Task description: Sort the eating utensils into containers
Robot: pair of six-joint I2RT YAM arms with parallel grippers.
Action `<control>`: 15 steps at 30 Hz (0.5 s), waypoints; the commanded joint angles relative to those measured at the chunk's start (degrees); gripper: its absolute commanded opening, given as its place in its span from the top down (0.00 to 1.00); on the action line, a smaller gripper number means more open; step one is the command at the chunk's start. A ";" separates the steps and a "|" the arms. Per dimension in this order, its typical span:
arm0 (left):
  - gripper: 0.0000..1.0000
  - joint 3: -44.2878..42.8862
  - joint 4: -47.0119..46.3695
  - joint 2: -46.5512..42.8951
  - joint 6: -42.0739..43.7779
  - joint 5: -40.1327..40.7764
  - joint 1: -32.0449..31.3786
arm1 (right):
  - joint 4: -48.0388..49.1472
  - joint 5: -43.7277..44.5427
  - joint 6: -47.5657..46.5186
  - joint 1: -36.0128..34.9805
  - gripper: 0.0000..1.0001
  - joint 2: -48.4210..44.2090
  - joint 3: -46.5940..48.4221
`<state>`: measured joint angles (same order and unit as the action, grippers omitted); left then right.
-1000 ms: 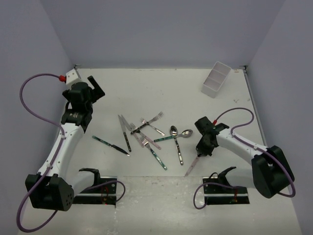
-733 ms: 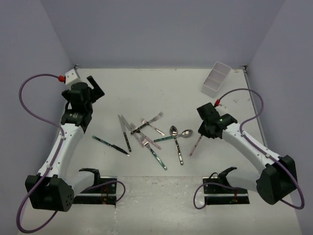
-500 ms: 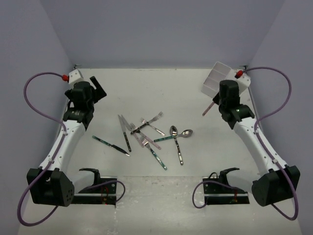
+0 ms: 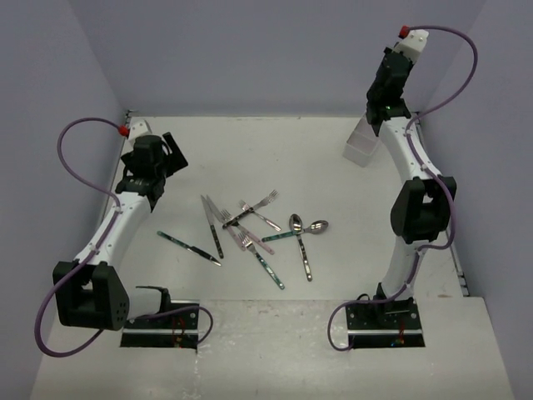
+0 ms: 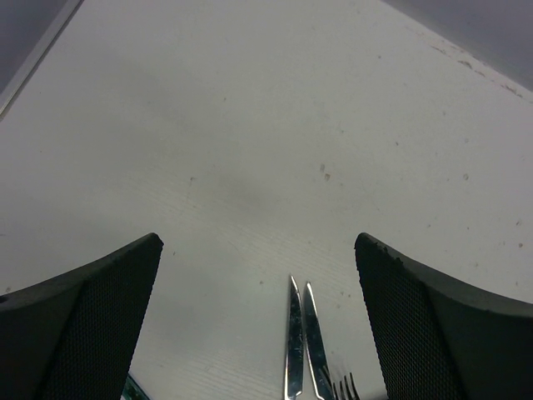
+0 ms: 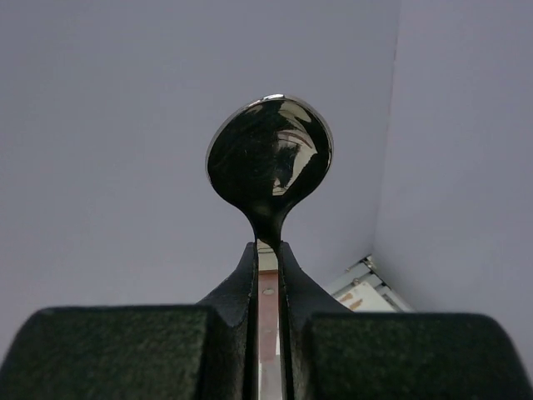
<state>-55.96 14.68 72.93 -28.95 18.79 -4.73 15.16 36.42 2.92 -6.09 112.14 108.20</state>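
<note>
Several eating utensils (image 4: 250,233) lie scattered in the middle of the table: knives, forks and spoons with dark green or pink handles. My right gripper (image 4: 381,104) is raised high at the back right, over the white container (image 4: 356,148), which the arm partly hides. It is shut on a pink-handled spoon (image 6: 269,162), whose bowl sticks out beyond the fingertips (image 6: 243,275). My left gripper (image 4: 171,154) stands open at the back left. In the left wrist view two knife blades (image 5: 293,342) and fork tines (image 5: 346,387) lie just ahead of the left gripper (image 5: 258,240).
Grey walls close in the table on three sides. A dark-handled knife (image 4: 190,248) lies apart, to the left of the pile. Both arm bases (image 4: 162,321) sit on the near edge.
My right arm has swung from the near side of the table up and back over the white container, carrying the pink-handled spoon. The left arm shifted slightly and stays open.
</note>
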 commanded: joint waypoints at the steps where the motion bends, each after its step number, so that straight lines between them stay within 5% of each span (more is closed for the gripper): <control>1: 0.00 -2.83 -0.44 0.29 0.21 1.43 0.25 | 5.76 2.61 -5.21 1.34 1.00 0.89 2.19; 15: 0.00 -5.12 0.09 4.42 0.39 -0.50 0.25 | 5.59 -1.26 1.11 4.15 1.00 7.04 -2.64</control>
<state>-58.65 14.79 77.47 -28.93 18.57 -4.73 18.98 36.07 0.97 -2.98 118.41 106.34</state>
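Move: The closed right hand holds the spoon by its neck, bowl outward, high over the container. The container's middle is almost straight below this hand, about 37 cm down and some 2 cm to the left. The two crossed spoons lie about 30 cm nearer the base than the hand, 24 cm to its left and 40 cm below. From the open left hand the container lies some 21 cm ahead, 65 cm to the right and 16 cm lower. The right hand starts bringing the spoon down towards the container from high above it, sinking about 6 cm while it drifts some 3 cm to the right and then 2 to 3 cm forward, with a slight easing midway before it sinks on. Its fingers keep their shut hold on the spoon's neck and tip down only about 5 degrees, while the wide-open left hand just creeps forward by about 1.5 cm and sinks about 1 cm, touching nothing. ##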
